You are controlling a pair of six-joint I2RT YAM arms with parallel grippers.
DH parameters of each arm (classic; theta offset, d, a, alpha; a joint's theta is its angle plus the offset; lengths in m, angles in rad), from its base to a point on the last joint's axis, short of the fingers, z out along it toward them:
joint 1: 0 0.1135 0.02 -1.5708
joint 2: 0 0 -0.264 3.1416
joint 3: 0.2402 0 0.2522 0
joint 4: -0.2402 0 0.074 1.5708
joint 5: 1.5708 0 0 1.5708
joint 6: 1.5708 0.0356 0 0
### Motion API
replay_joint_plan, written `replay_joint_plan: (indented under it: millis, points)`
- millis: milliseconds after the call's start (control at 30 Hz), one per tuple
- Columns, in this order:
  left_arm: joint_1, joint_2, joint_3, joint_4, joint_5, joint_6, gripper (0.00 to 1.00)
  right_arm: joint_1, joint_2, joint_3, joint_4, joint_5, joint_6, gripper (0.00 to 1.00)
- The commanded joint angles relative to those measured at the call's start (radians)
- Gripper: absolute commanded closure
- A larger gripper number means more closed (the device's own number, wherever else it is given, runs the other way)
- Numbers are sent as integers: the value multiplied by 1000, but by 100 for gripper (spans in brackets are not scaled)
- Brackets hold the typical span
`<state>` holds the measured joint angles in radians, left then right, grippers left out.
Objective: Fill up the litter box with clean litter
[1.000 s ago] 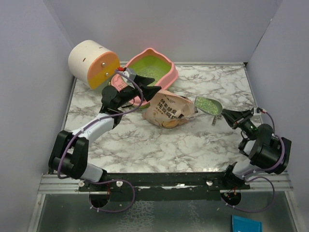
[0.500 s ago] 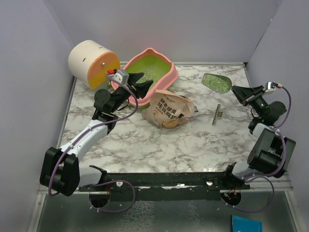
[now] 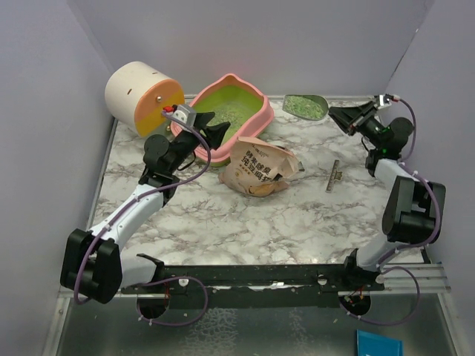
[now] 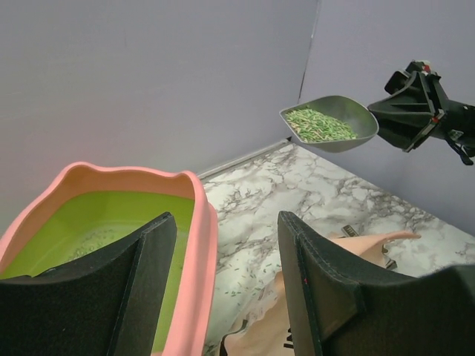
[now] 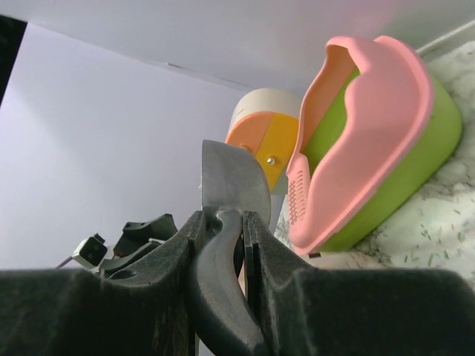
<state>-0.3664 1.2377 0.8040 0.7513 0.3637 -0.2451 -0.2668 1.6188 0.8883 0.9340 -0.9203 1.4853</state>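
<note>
The pink litter box (image 3: 256, 102) with its lime-green inside stands at the back, with some clean litter (image 3: 231, 111) on its floor. My left gripper (image 3: 211, 130) is open, its fingers (image 4: 152, 282) in the air above the box's near rim (image 4: 199, 230). My right gripper (image 3: 343, 116) is shut on the handle of a grey metal scoop (image 3: 306, 106). The scoop (image 4: 330, 124) hangs level in the air to the right of the box, heaped with clean litter (image 4: 318, 126). In the right wrist view the scoop's handle (image 5: 223, 252) is pinched between the fingers, with the litter box (image 5: 371, 133) beyond.
A tan litter bag (image 3: 260, 167) lies open just in front of the box. A cream-and-orange cylinder (image 3: 142, 96) sits at the back left. A small metal clip (image 3: 334, 176) lies right of the bag. Stray granules (image 4: 260, 215) dot the marble. Walls close in on three sides.
My right arm has lifted the loaded scoop from beside the bag up and back toward the right of the litter box. My left arm has shifted only a little near the box's rim.
</note>
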Motion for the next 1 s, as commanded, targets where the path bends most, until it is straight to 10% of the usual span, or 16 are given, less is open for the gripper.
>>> replay_joint_plan:
  millis: [0, 500, 767, 967]
  points:
    - [7, -37, 22, -5, -48, 17, 42, 114, 82, 173, -92, 104, -61, 99]
    - [21, -68, 19, -33, -86, 58, 42, 434, 560, 904, -370, 153, -190, 99]
    - [25, -67, 18, -34, -90, 60, 42, 537, 792, 1413, -806, 211, -569, 99]
    - [32, -64, 18, -35, -90, 59, 42, 588, 777, 1458, -928, 322, -814, 99]
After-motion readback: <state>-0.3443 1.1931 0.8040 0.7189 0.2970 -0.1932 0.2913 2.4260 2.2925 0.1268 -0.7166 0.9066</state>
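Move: The right hand holds the litter-filled scoop; the litter box's middle lies about 36 cm to its left, some 13 cm ahead and 20 cm below. The litter bag stands roughly 25 cm to the hand's left, 5 cm nearer and 19 cm lower, while the white drum is some 32 cm left of the box and 6 cm farther out. From the left hand, the box's middle is about 19 cm straight ahead and 26 cm down. Keeping its grip on the scoop handle, the right hand sweeps quickly about 27 cm left and 16 cm forward, past the far side of the bag, rising a couple of centimetres and settling back, to carry the litter in over the box. It swings counter-clockwise nearly 20 degrees as it goes and, from about two thirds of the way through, rolls its left side down some 20 degrees to start tipping the scoop, while the empty left hand shifts slightly left and keeps its fingers open. ##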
